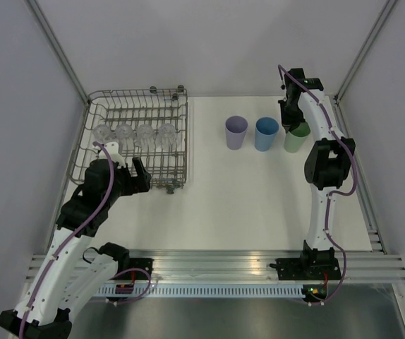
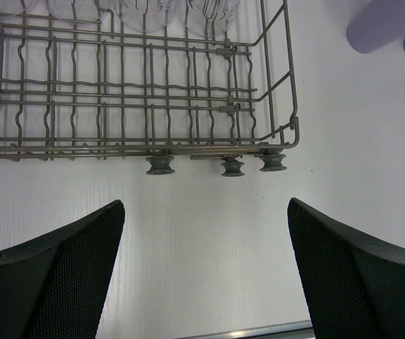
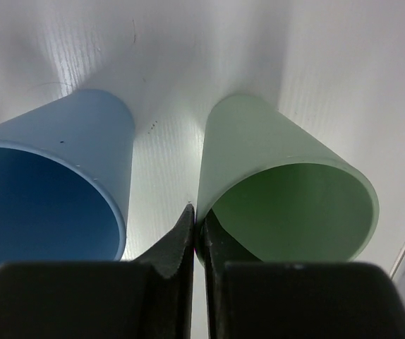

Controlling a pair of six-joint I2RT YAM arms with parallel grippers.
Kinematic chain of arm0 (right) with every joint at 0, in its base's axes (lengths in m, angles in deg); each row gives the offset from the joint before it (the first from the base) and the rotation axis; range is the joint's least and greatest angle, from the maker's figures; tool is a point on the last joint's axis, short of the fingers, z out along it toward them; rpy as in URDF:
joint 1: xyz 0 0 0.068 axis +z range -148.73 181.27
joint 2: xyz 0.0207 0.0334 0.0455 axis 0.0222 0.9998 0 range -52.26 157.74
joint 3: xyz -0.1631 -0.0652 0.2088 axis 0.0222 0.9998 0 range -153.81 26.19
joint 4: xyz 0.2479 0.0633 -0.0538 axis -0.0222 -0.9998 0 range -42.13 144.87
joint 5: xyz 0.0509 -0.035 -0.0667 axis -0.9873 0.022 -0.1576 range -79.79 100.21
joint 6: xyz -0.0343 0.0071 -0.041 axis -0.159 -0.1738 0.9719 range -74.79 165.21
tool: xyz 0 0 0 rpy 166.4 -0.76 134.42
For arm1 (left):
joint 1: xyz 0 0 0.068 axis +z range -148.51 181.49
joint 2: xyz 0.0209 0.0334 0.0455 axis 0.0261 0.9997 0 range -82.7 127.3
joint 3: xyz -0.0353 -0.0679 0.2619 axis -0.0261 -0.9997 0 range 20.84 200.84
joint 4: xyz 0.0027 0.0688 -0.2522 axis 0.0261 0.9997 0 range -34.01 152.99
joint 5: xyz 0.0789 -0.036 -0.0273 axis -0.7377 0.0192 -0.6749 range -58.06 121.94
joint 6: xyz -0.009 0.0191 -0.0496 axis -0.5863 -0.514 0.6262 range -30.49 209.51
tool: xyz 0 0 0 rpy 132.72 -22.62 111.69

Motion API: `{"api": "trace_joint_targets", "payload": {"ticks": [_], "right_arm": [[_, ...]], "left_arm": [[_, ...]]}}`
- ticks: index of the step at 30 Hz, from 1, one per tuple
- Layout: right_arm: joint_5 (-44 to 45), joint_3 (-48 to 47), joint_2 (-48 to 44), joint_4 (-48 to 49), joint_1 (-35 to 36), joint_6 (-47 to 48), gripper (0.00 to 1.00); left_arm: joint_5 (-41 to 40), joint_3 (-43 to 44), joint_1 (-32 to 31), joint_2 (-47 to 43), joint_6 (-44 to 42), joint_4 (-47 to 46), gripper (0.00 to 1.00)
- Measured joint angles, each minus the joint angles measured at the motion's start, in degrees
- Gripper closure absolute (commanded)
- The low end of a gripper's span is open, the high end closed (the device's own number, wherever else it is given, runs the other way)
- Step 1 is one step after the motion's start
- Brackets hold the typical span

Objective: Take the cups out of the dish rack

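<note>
The grey wire dish rack (image 1: 186, 141) stands at the left and holds several clear cups (image 1: 145, 134) in a row across its far half. A lilac cup (image 1: 236, 132), a blue cup (image 1: 266, 133) and a green cup (image 1: 298, 138) stand upright in a line on the table at the right. My right gripper (image 1: 287, 127) is above the green cup (image 3: 259, 141). One finger is inside its rim and one outside, pinched on the left wall. My left gripper (image 2: 206, 205) hangs open over bare table just before the rack's near edge (image 2: 280, 145).
Grey side walls close in the white table on both sides and at the back. An aluminium rail runs along the near edge. The blue cup (image 3: 68, 141) stands close to the left of my right gripper (image 3: 197, 215). The rack's round feet (image 2: 160, 165) rest on the table.
</note>
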State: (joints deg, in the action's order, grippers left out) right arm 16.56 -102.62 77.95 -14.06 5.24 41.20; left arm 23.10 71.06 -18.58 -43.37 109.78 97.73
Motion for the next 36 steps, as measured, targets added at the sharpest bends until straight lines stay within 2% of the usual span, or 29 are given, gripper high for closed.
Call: {"api": "trace_joint_targets", "payload": {"ticks": [6, 15, 18, 20, 21, 29, 36], "right_arm": [[0.17, 0.0, -0.02, -0.35, 0.28, -0.04, 0.72], [1.29, 0.02, -1.01, -0.55, 0.31, -0.09, 0.64], [1.36, 0.02, -3.06, -0.57, 0.31, -0.17, 0.52], [1.42, 0.02, -5.16, -0.55, 0.31, -0.46, 0.33], [1.49, 0.04, -6.54, -0.52, 0.31, -0.55, 0.03], [0.7, 4.42, -21.86, 2.08, 0.31, -0.85, 0.02], [-5.84, 21.31, -40.57, 13.18, 2.03, -3.54, 0.02]], "left_arm": [[0.02, 0.0, 0.0, 0.0, 0.0, 0.0, 0.0], [0.02, -0.26, 0.0, 0.0, 0.0, -0.11, 0.0], [0.02, -0.44, 0.0, 0.04, 0.0, -0.11, 0.0], [0.0, -0.46, 0.0, 0.26, 0.0, -0.11, 0.0], [-0.02, -0.46, 0.0, 0.42, 0.0, -0.13, 0.0], [-2.47, 0.5, 0.0, 4.59, 0.02, 0.5, 0.0], [-9.27, 7.65, 0.0, 10.38, 2.29, 2.91, 0.0]]}}
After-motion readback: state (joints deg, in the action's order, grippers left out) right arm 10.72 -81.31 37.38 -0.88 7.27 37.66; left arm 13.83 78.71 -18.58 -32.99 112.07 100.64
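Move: The right fingertips are still on the left side of the green cup's rim, its middle roughly 4 cm right, 1 ahead and 5 below. The blue cup is some 6 cm left and 1 ahead, the purple cup about 15 left and 2 ahead, both 5 below. From the left gripper, the row of clear glasses centres about 26 cm ahead, 7 left and 16 lower; its rightmost glass is 26 ahead and 4 right. Open the right fingers in place to let go of the green cup's rim, then lift clear, about 20 cm up while drawing back some 8 cm, tipping the fingers up about 30 degrees and ending wide open. Late on, start the open left gripper forward and a little left towards the glasses, about 3 cm, dipping briefly before it rises, with a slight counter-clockwise turn. ##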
